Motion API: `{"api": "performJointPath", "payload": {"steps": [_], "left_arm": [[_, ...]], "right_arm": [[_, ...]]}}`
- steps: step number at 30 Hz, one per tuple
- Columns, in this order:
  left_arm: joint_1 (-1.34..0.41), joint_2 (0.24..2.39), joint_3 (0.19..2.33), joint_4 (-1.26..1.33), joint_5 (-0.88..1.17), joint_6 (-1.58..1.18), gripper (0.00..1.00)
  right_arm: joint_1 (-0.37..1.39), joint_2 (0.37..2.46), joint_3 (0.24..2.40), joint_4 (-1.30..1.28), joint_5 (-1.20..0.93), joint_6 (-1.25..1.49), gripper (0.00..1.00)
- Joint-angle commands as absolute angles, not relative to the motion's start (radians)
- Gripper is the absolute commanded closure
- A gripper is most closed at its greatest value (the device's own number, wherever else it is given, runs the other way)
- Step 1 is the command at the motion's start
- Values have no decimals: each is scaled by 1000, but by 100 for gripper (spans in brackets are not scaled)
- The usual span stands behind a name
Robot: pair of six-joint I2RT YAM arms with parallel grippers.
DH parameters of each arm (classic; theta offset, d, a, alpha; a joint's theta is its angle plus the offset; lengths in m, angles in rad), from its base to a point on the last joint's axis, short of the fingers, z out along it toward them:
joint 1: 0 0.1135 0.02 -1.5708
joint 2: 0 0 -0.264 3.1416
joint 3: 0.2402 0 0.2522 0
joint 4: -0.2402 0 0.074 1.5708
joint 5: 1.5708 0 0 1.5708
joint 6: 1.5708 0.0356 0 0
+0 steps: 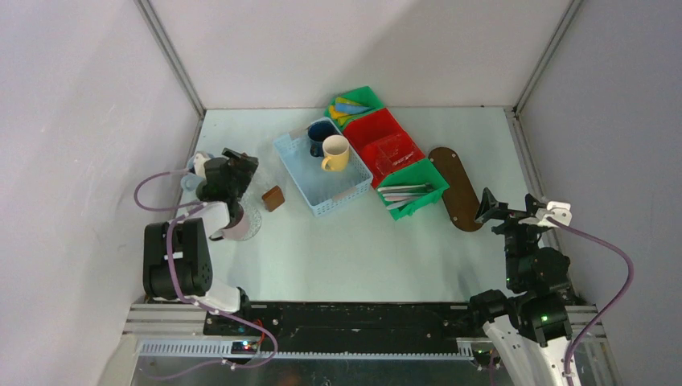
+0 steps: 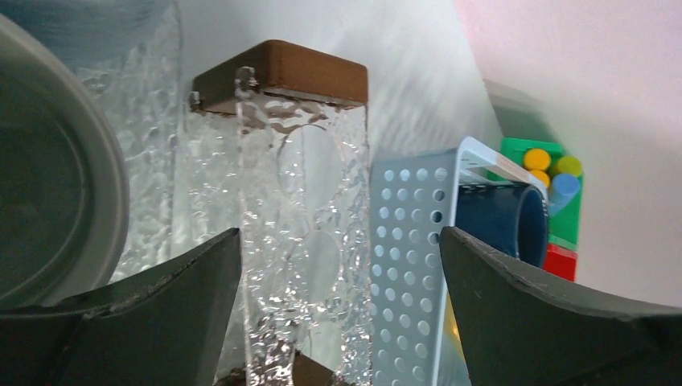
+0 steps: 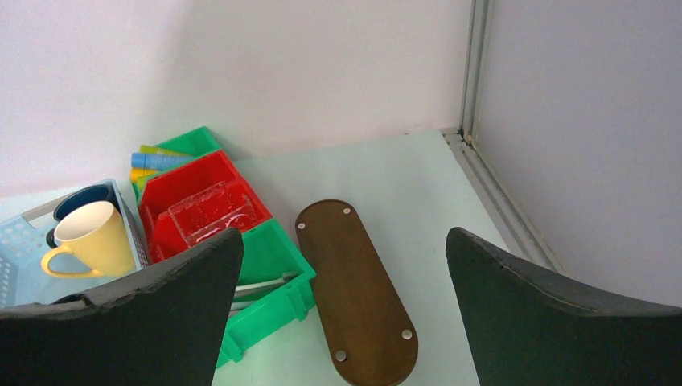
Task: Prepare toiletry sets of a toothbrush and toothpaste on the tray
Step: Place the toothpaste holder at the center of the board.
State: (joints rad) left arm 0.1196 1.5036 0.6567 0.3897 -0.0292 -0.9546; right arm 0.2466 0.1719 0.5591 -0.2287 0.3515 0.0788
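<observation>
The tray [image 1: 455, 187], a dark brown oval board with small pale studs on its face, lies bare at the right [image 3: 354, 289]. My right gripper [image 1: 490, 207] hovers over its near end, open and holding nothing [image 3: 344, 233]. Toothbrushes [image 1: 406, 191] lie in a green bin [image 3: 269, 265]. Tubes of toothpaste [image 1: 350, 104] fill the far green bin [image 3: 157, 161]. A cream mug [image 1: 335, 153] and a dark blue mug [image 1: 320, 137] sit in the light blue basket [image 1: 318, 185]. My left gripper [image 1: 241, 173] is open around a clear textured holder [image 2: 306, 225] with a brown end [image 2: 281, 76].
A red bin [image 1: 386, 143] holds a clear container [image 3: 213, 211]. A grey mug rim [image 2: 96, 185] fills the left of the left wrist view, close to the fingers. The basket wall [image 2: 410, 241] stands just right of the clear holder. Walls close in on three sides.
</observation>
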Motion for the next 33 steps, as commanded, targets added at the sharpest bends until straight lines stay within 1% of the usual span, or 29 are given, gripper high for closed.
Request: {"api": "performJointPath", "payload": {"steps": [1, 8, 13, 17, 21, 22, 29, 33], "left_arm": [[112, 1464, 720, 191, -127, -895, 1], [65, 1442, 813, 19, -213, -844, 2], [-15, 1434, 905, -141, -297, -819, 4], [-79, 1440, 1002, -269, -388, -807, 10], [-120, 1466, 1071, -346, -449, -806, 18], [-124, 1472, 1079, -351, -451, -811, 20], [-143, 1560, 1134, -368, -422, -818, 31], [-154, 1616, 1173, -369, -412, -804, 34]], "right_arm": [[252, 153, 555, -189, 347, 82, 1], [251, 142, 554, -189, 348, 83, 1], [252, 134, 553, -189, 347, 83, 0], [254, 129, 551, -188, 348, 84, 1], [255, 125, 548, -184, 350, 83, 1], [254, 124, 548, -185, 350, 83, 1], [257, 121, 542, -182, 350, 82, 1], [259, 123, 538, -177, 347, 78, 1]]}}
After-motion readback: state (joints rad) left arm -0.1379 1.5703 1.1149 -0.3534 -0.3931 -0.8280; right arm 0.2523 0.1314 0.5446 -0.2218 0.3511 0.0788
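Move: The clear toothpaste holder with brown ends lies just below the open left hand, its middle about 2 cm back, 3 cm to the right and 6 cm down. The grey mug stands some 11 cm left and 7 cm back, the pink mug about 6 cm left and 17 cm back. The blue basket's middle is roughly 22 cm right and level. From the right hand the holder lies about 64 cm left, 18 cm ahead and 27 cm lower. Ease the empty left gripper back a little, then lift it nearly 5 cm and swing it right over the toothpaste holder, before dropping it again by half that rise. Meanwhile tip the fingers some 20 degrees further down, roll the hand's left side up by about as much, and narrow the wide-open fingers to around two thirds. ##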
